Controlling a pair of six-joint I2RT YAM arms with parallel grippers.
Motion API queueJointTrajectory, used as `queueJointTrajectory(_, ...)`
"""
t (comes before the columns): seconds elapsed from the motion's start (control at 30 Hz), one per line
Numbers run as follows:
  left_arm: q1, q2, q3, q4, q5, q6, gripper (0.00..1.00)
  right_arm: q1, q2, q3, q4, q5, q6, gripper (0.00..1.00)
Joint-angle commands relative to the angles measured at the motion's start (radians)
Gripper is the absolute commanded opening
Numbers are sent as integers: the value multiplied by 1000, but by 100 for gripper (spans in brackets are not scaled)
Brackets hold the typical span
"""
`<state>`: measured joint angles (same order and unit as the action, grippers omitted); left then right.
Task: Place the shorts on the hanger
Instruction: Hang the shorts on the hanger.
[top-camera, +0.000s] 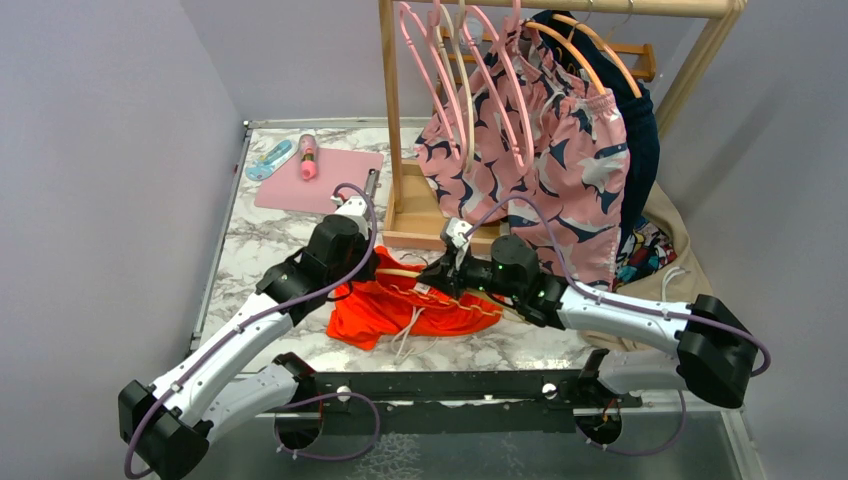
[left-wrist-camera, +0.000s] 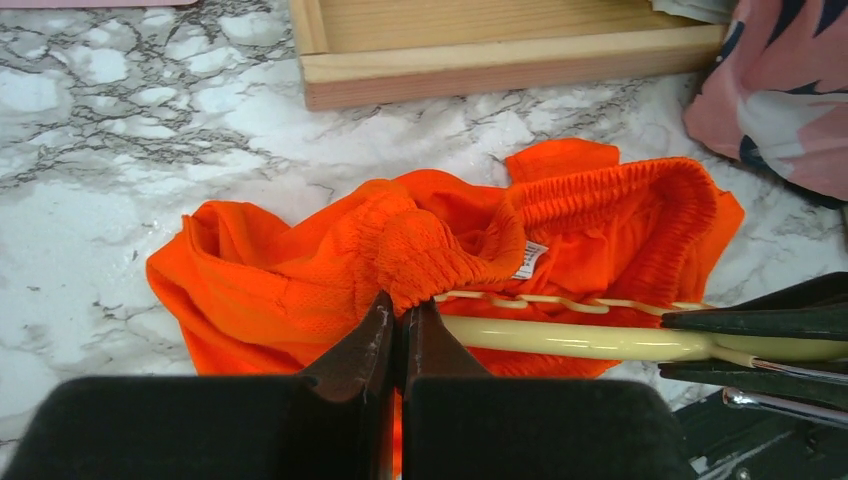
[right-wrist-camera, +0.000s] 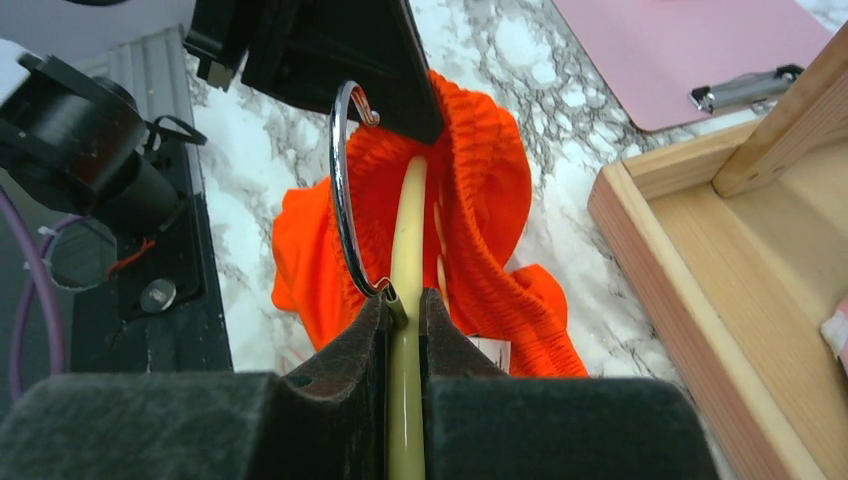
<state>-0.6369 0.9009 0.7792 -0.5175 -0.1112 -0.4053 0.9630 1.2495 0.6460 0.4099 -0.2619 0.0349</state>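
The orange shorts (top-camera: 372, 312) lie crumpled on the marble table in front of the arms. My left gripper (left-wrist-camera: 403, 306) is shut on a fold of their elastic waistband (left-wrist-camera: 430, 250). The pale-yellow hanger (left-wrist-camera: 590, 340) lies level beside that fold, its bar reaching into the waistband opening. My right gripper (right-wrist-camera: 404, 298) is shut on the hanger's bar (right-wrist-camera: 409, 215) just by the chrome hook (right-wrist-camera: 338, 190). In the top view both grippers meet over the shorts, left (top-camera: 383, 268) and right (top-camera: 442, 272), with the hanger (top-camera: 402, 272) between them.
The wooden rack's base tray (top-camera: 425, 215) stands just behind the grippers. On its rail hang pink hangers (top-camera: 440, 70) and pink shark-pattern shorts (top-camera: 560, 160). A beige garment (top-camera: 665, 255) lies at the right. A pink clipboard (top-camera: 318, 180) lies at the back left.
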Motion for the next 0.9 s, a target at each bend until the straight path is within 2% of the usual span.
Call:
queueJointTrajectory(0.0, -3, -27, 71, 26, 86, -22, 0, 8, -32, 72, 142, -37, 28, 1)
queueJointTrajectory(0.13, -3, -34, 110, 22, 113, -39, 0, 7, 23, 78, 157, -17, 23, 1)
queueJointTrajectory(0.37, -3, -61, 127, 13, 142, -57, 0, 8, 127, 10, 273, 3, 110, 1)
queueJointTrajectory(0.53, -4, -74, 130, -6, 130, -60, 0, 7, 73, 50, 293, 100, 115, 1)
queueJointTrajectory(0.67, -3, -84, 125, -9, 111, -73, 0, 8, 62, 85, 252, 231, 137, 1)
queueJointTrajectory(0.87, -3, -95, 113, -9, 85, -81, 0, 10, 88, 65, 182, 266, 174, 1)
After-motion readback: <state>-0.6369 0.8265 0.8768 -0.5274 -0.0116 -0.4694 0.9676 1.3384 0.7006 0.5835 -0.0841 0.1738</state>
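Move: The left hand pinches the orange shorts' waistband; the hanger's neck, in the right fingers, is about 9 cm to its right, 1 cm back and roughly level. From the right hand, the held waistband is about 9 cm left and 1 cm ahead. The wooden tray's middle lies some 15 cm ahead of the left hand, 14 cm right and 10 cm below. Still pinching the waistband, the left hand rises about 6 cm as the right feeds the hanger 4 cm forward. ##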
